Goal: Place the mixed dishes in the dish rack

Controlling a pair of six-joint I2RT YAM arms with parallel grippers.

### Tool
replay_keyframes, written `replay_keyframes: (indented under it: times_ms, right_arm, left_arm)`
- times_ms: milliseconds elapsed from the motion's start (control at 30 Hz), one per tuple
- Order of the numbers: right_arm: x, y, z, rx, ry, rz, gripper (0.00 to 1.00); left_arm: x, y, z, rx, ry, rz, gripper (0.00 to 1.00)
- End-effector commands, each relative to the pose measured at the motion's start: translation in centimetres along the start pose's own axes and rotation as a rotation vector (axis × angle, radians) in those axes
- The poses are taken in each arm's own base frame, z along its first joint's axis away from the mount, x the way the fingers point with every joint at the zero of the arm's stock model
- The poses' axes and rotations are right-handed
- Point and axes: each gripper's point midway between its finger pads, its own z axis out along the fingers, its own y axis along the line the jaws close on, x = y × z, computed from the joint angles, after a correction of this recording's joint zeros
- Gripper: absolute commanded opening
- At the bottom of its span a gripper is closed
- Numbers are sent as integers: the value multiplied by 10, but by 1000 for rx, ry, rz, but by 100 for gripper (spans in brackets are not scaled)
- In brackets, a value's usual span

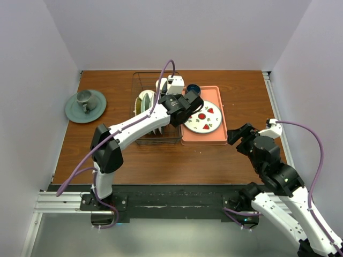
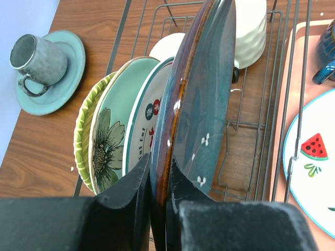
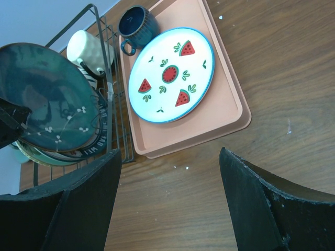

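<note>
The dark wire dish rack (image 1: 135,115) stands at the table's middle back. Several dishes stand on edge in it: a yellow textured plate (image 2: 81,136), a mint-green flowered plate (image 2: 112,120) and a teal-rimmed white patterned plate (image 2: 149,110). A cream bowl (image 2: 167,44) and a cream mug (image 2: 251,29) sit at the rack's far end. My left gripper (image 2: 159,183) is shut on the brown rim of a dark teal plate (image 2: 204,104), which it holds upright inside the rack, right of the other plates. My right gripper (image 3: 170,204) hangs open over bare table, near the tray's corner.
A pink tray (image 1: 203,138) lies against the rack's right side, holding a white plate with red watermelon slices (image 1: 204,116) and a dark blue mug (image 1: 193,89). A grey-green cup on its saucer (image 1: 86,104) sits at the far left. White walls enclose the table.
</note>
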Motion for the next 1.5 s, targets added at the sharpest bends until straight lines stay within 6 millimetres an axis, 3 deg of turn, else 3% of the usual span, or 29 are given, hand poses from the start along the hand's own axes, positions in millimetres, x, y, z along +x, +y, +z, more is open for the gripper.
replay_keyframes:
  times_ms: [0,433,567,667,833,933,1233,1333,1467]
  right_arm:
    - [-1,-1,4,13,-16,21,79]
    - [0,0,4,8,-10,24,79]
    - [0,-1,4,11,-12,25,79]
    - [0,-1,3,9,-10,24,79]
    - [0,-1,3,10,-11,24,79]
    - [0,-1,3,11,-12,25,79]
    - [-2,-1,3,12,-17,26,79]
    - [-2,0,3,12,-17,26,79]
    - [-1,0,4,15,-14,24,79]
  left_arm:
    - [0,14,3,-39,-16,-32,20]
    - [15,16,5,-61,-13,26,20]
    - [15,14,4,-57,-15,27,39]
    - [9,15,2,-56,-25,20,47]
    - [5,16,1,-53,-32,17,51]
    - [-1,21,-2,-56,-44,5,59]
    - [-25,37,-15,-36,-79,-27,93]
    - [-26,39,-18,-20,-75,-29,100]
    - [-25,40,-23,26,-58,-34,100]
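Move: The left hand still pinches the near rim of the dark blue plate, held upright over the rack slot, whose middle lies about 6 cm ahead and 11 cm below. The patterned plate stands roughly 4 cm to the slot's left, level with it. The white mug is some 17 cm ahead of the hand and 2 cm right; the watermelon plate about 7 cm ahead and 21 cm right. From the right hand the slot lies some 22 cm ahead and 35 cm left. The left hand's pinch on the blue plate's rim ends: it eases down about 2 cm and slightly back into the rack while the fingers begin to part. They open to full width as the hand backs a little and rises some 2.5 cm, drifting about 1 cm left; the wrist holds its angle, and the right finger remains close beside the plate. ##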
